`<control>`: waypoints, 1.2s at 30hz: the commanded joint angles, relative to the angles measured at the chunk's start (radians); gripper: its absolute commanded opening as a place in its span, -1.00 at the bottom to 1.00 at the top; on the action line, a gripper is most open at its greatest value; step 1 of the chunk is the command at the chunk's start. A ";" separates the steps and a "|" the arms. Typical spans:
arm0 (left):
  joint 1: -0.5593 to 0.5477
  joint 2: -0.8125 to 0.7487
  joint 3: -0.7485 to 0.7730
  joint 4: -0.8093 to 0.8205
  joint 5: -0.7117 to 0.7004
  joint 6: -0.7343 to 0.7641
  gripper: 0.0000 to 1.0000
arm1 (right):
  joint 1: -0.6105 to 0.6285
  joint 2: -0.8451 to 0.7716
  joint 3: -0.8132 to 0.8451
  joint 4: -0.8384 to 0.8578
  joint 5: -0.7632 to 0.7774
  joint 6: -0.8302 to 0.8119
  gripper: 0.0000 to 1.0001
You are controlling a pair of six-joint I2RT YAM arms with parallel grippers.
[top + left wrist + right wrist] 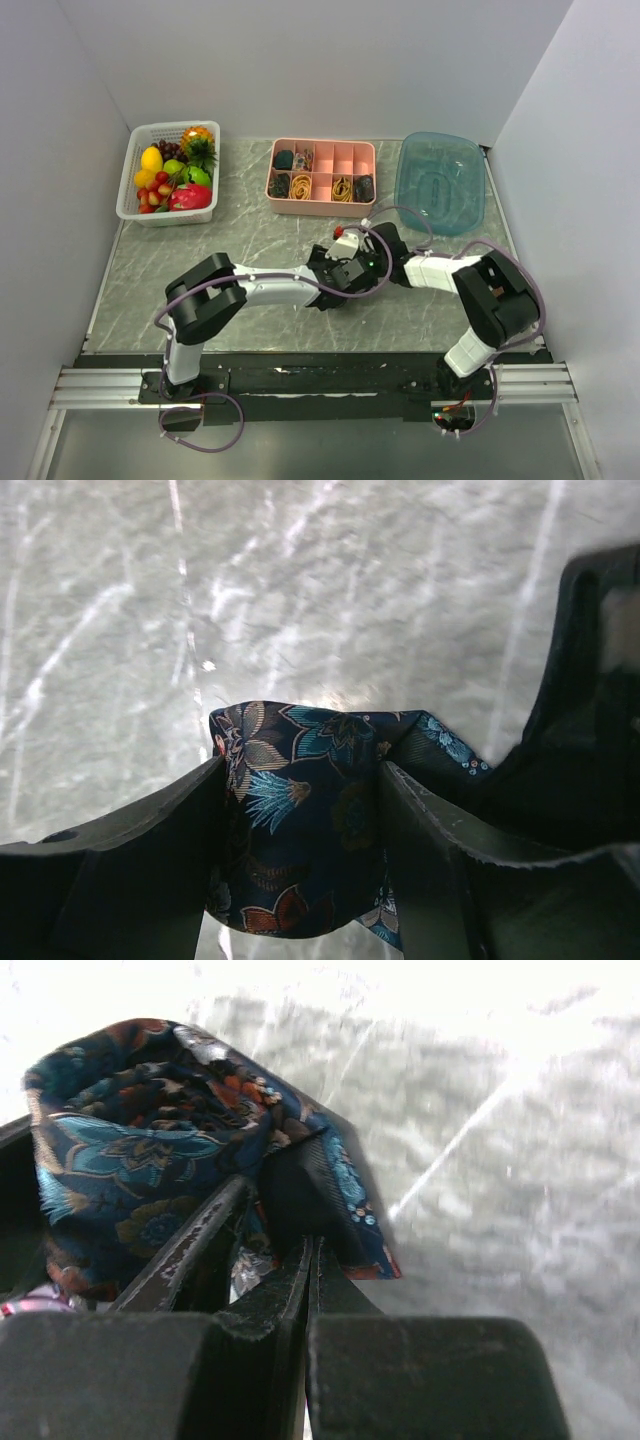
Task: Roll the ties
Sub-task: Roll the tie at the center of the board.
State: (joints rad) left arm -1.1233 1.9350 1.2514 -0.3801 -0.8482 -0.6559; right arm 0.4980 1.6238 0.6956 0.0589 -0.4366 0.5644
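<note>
A tie [290, 740], dark navy with blue, tan and reddish flowers, is wound into a loose roll on the marble table. My left gripper [300, 768] straddles the roll, and both fingers [180, 820] rest against its sides. My right gripper [312, 1245] is shut, its tips pinched on a dark fold of the tie [130, 1150] where the tail leaves the roll. In the top view the left gripper [345, 275] and the right gripper [368, 255] meet at the table's middle and hide the tie.
A pink divided tray [321, 142] at the back holds dark rolled ties [283, 160] and yellow looped bands [342, 188]. A clear blue tub [440, 137] stands at the back right. A white fruit basket [127, 180] is at the back left. White walls close in both sides.
</note>
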 commanded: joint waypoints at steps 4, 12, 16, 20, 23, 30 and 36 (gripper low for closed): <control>-0.018 -0.083 -0.026 0.089 0.095 -0.033 0.31 | -0.044 -0.157 -0.025 0.025 -0.014 -0.014 -1.00; -0.032 -0.125 -0.063 0.130 0.103 -0.054 0.30 | -0.062 -0.142 -0.031 0.009 -0.017 -0.024 -1.00; -0.046 -0.148 -0.084 0.127 0.075 -0.070 0.29 | -0.062 -0.128 -0.045 0.021 -0.021 -0.017 -1.00; -0.061 -0.179 -0.121 0.150 0.063 -0.093 0.29 | -0.062 -0.124 -0.047 0.007 -0.019 -0.023 -1.00; -0.073 -0.199 -0.148 0.168 0.061 -0.106 0.29 | -0.062 -0.111 -0.051 -0.001 -0.024 -0.026 -1.00; -0.102 -0.194 -0.153 0.152 0.026 -0.139 0.28 | -0.062 -0.047 -0.045 -0.028 -0.021 -0.034 -1.00; -0.125 -0.174 -0.139 0.153 0.012 -0.140 0.27 | -0.059 0.002 -0.012 -0.082 0.019 -0.040 -1.00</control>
State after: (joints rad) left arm -1.2285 1.7771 1.0969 -0.2481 -0.7971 -0.7685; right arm 0.4397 1.5948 0.6544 0.0303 -0.4671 0.5522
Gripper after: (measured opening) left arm 0.637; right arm 0.004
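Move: The partly rolled tie sits between the left fingers, roughly 1 cm ahead of the hand point and 1 cm below it; from the right hand it is some 4 cm left and 2 cm back, about level. Its loose tail runs out about 4 cm to the left hand's right and 1 cm ahead, close under the right fingertips and 1 cm ahead of them. The pink organizer lies about 17 cm ahead and 5 cm left of the left hand. The rolled tie stays between the half-open left fingers as the left hand draws it back towards the robot, about 5 cm, edging right and rising slightly, its left side dipping nearly 15 degrees. The right hand, fingers shut, hops up some 4 cm off the tail and comes back down onto it beside the roll, ending about 2 cm farther right. ##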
